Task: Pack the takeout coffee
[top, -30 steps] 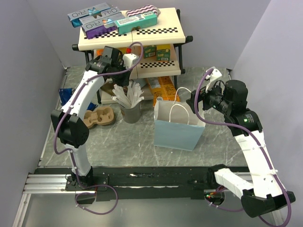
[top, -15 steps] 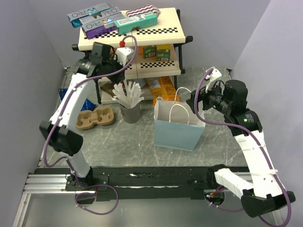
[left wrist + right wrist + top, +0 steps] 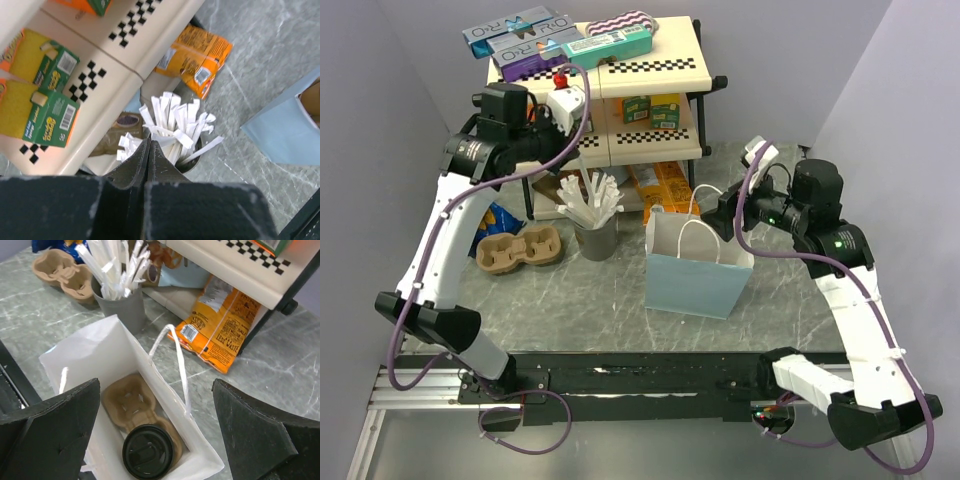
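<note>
The takeout coffee (image 3: pixel 148 451) shows as a round black lid inside the pale blue paper bag (image 3: pixel 698 268). It sits in one pocket of a brown pulp carrier (image 3: pixel 129 400) at the bottom of the bag. My right gripper (image 3: pixel 156 384) hovers above the bag's mouth, open wide, with nothing between its fingers. In the top view the right gripper (image 3: pixel 730 212) sits just beyond the bag's right handle. My left gripper (image 3: pixel 149 142) is shut on a white stick, raised high by the shelf's left side and looking down on the cup of sticks.
A grey cup of white sticks (image 3: pixel 597 238) stands left of the bag, with a second pulp carrier (image 3: pixel 518 250) further left. Behind them is the cream checkered shelf rack (image 3: pixel 650 75) with boxes on top. An orange snack bag (image 3: pixel 665 188) leans at its foot.
My left arm has risen over the cup of sticks. My right gripper has edged slightly left over the bag.
</note>
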`<state>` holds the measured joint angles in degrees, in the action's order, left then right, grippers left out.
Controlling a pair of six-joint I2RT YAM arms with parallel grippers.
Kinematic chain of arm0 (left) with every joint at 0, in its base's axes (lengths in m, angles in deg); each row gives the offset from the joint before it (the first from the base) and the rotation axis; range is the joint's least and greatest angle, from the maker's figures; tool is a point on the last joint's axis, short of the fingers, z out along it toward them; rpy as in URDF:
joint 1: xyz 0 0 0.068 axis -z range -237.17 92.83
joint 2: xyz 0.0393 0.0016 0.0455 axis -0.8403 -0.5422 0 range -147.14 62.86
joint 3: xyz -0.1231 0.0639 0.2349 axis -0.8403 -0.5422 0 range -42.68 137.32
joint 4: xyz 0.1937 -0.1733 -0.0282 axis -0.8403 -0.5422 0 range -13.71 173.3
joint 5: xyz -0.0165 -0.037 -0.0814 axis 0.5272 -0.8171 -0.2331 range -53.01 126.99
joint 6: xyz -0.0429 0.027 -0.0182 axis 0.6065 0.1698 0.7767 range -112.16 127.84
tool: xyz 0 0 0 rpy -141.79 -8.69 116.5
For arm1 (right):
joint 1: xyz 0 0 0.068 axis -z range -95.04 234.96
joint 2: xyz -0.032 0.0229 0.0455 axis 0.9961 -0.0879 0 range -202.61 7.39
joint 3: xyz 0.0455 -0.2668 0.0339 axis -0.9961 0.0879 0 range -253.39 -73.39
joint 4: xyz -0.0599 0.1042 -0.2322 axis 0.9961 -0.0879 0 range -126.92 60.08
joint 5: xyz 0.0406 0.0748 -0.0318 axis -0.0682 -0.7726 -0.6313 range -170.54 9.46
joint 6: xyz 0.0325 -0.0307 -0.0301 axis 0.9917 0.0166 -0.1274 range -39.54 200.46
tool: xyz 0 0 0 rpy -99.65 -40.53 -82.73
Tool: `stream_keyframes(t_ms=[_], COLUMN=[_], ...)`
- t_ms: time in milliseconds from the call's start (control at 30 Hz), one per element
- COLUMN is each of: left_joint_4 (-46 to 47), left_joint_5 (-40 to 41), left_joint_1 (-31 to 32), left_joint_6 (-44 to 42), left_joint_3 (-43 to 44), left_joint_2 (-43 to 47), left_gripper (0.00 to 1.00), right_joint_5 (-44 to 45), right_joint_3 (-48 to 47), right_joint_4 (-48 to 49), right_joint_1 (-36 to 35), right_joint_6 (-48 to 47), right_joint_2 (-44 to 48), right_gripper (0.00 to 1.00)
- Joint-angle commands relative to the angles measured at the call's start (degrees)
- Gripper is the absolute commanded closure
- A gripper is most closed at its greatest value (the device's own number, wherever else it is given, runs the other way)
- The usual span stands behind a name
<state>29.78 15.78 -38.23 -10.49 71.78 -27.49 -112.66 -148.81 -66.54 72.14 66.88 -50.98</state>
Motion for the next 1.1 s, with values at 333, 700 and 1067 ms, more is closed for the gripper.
stream_keyframes(t_ms=[333, 700, 1067], left_joint_4=[11.1, 15.3, 23.7], left_joint_5=[-4.3, -26.8, -48.8], left_joint_1=[0.1, 0.1, 0.7], left_joint_6=[1.4, 7.9, 20.0], left_joint_3=[9.6, 11.8, 4.3], left_joint_2=[7.9, 9.8, 8.6], left_gripper=[0.99, 0.99, 0.99], right_joint_5=[1.5, 18.3, 21.0], right_joint_3=[-6.6, -7.7, -4.7], right_joint_4=[3.6, 5.5, 5.6], right_joint_1=[0.3, 1.9, 5.1], right_joint_6=[1.5, 2.2, 5.0], right_joint_2=[-1.5, -2.3, -0.3], right_gripper=[0.0, 0.0, 0.0])
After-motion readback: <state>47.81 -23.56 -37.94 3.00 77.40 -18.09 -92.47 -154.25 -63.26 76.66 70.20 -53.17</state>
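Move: The left hand already holds a straw. The open bag it is bound for lies some 24 cm to its right, 13 cm back and 27 cm below. The straw cup is about 3 cm right and 30 cm below, level fore and aft; the spare carrier sits 13 cm left and 35 cm down, the orange pouch 14 cm ahead, 20 cm right and 33 cm down. For the right hand the bag is 6 cm left, 3 cm back and 24 cm below. Still pinching the straw in shut fingers, the left hand lifts it well clear of the straw cup, rising about 17 cm and drawing back 14 cm, later also edging right. Its wrist tips up and turns some 35 degrees clockwise, so the straw swings round to slant towards the bag. The right hand, fingers kept wide open, rises a little, then shifts right and forward away from the bag, turning clockwise. ##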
